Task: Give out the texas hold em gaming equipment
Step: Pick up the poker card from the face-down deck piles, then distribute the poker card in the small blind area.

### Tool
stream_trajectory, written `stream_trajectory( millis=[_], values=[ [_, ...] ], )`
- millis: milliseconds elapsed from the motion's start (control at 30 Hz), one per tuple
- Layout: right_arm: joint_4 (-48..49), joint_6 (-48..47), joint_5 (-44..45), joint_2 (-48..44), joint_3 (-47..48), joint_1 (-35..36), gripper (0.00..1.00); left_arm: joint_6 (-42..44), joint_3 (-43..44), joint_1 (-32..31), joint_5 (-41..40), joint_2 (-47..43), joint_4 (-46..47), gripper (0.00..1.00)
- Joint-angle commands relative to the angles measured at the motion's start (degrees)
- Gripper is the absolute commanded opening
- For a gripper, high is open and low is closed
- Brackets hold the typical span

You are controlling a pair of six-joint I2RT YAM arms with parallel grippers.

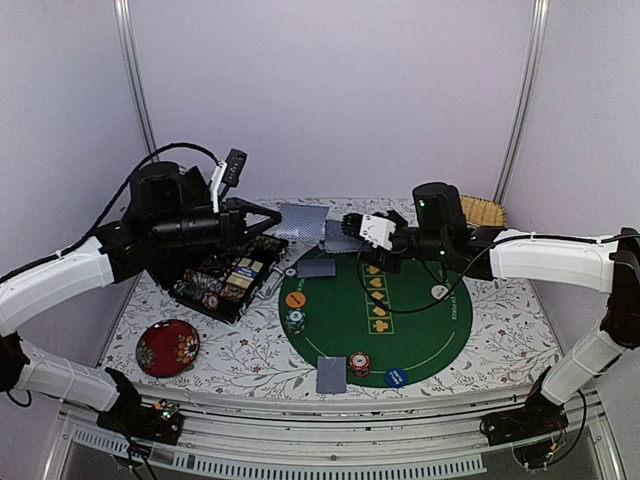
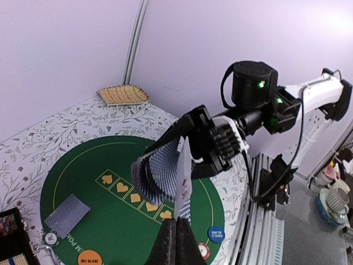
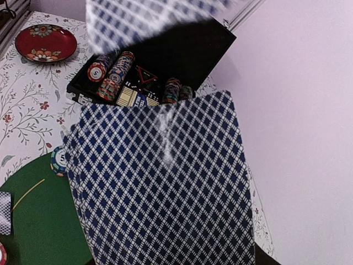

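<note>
My left gripper [image 2: 176,229] is shut on the left edge of a single playing card [image 2: 183,182], which sticks out sideways just left of the fan. My right gripper [image 1: 349,226] holds a fan of cards [image 2: 154,174] above the far edge of the green mat [image 1: 420,330]. That fan fills the right wrist view and hides the right fingers there. On the mat lie two face-down cards [image 1: 318,267] [image 1: 331,374], a green chip stack [image 1: 295,320], a red chip stack [image 1: 360,362], and orange [image 1: 295,299], white [image 1: 439,291] and blue [image 1: 396,377] discs.
An open black chip case [image 1: 225,280] sits left of the mat under the left arm. A dark red floral dish [image 1: 167,347] lies at the near left. A tan woven piece [image 1: 483,212] sits at the back right. The two grippers almost meet over the mat's far edge.
</note>
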Motion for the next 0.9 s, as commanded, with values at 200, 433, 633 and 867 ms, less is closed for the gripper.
stream_trajectory(
  millis=[200,433,633,867],
  values=[
    [3.21,1.47,-1.27,-5.07,-5.62,-5.71,0.49,19.50,5.58,0.80,6.50,-1.43,-31.23,0.00],
    [3.48,1.41,-0.74,-7.55,-8.50,-6.56,0.50,27.26,4.61,-6.87,7.27,3.50,-40.75,0.00],
    [3.57,1.74,-0.59,-9.24,-10.17,-6.57,0.50,29.33,6.09,-12.43,7.07,12.75,-42.32,0.00],
    [3.66,2.05,-0.24,-10.18,-11.55,-6.57,0.50,33.96,11.01,-16.73,3.97,21.92,-47.79,0.00]
  ],
)
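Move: The left hand holds a card high in the air. The face-down pile at the table's near edge lies about 8 cm back from it, 10 cm to its right and some 32 cm below. From that pile, the red chip stack stands roughly 6 cm to the right and 3 cm farther out, the green chip stack 8 cm left and 12 cm farther out. The right hand holds the deck; the same pile lies about 13 cm back, 2 cm left and 23 cm below it. Keeping its card pinched in shut fingers, the left hand eases slightly left at first, then sweeps down nearly 20 cm and back about 12 towards the near-edge pile, drifting a little right. Its wrist tips the fingers well downward and swings them clockwise, ending pointed right and slightly back. The right hand, still gripping the deck, draws away to its right. ##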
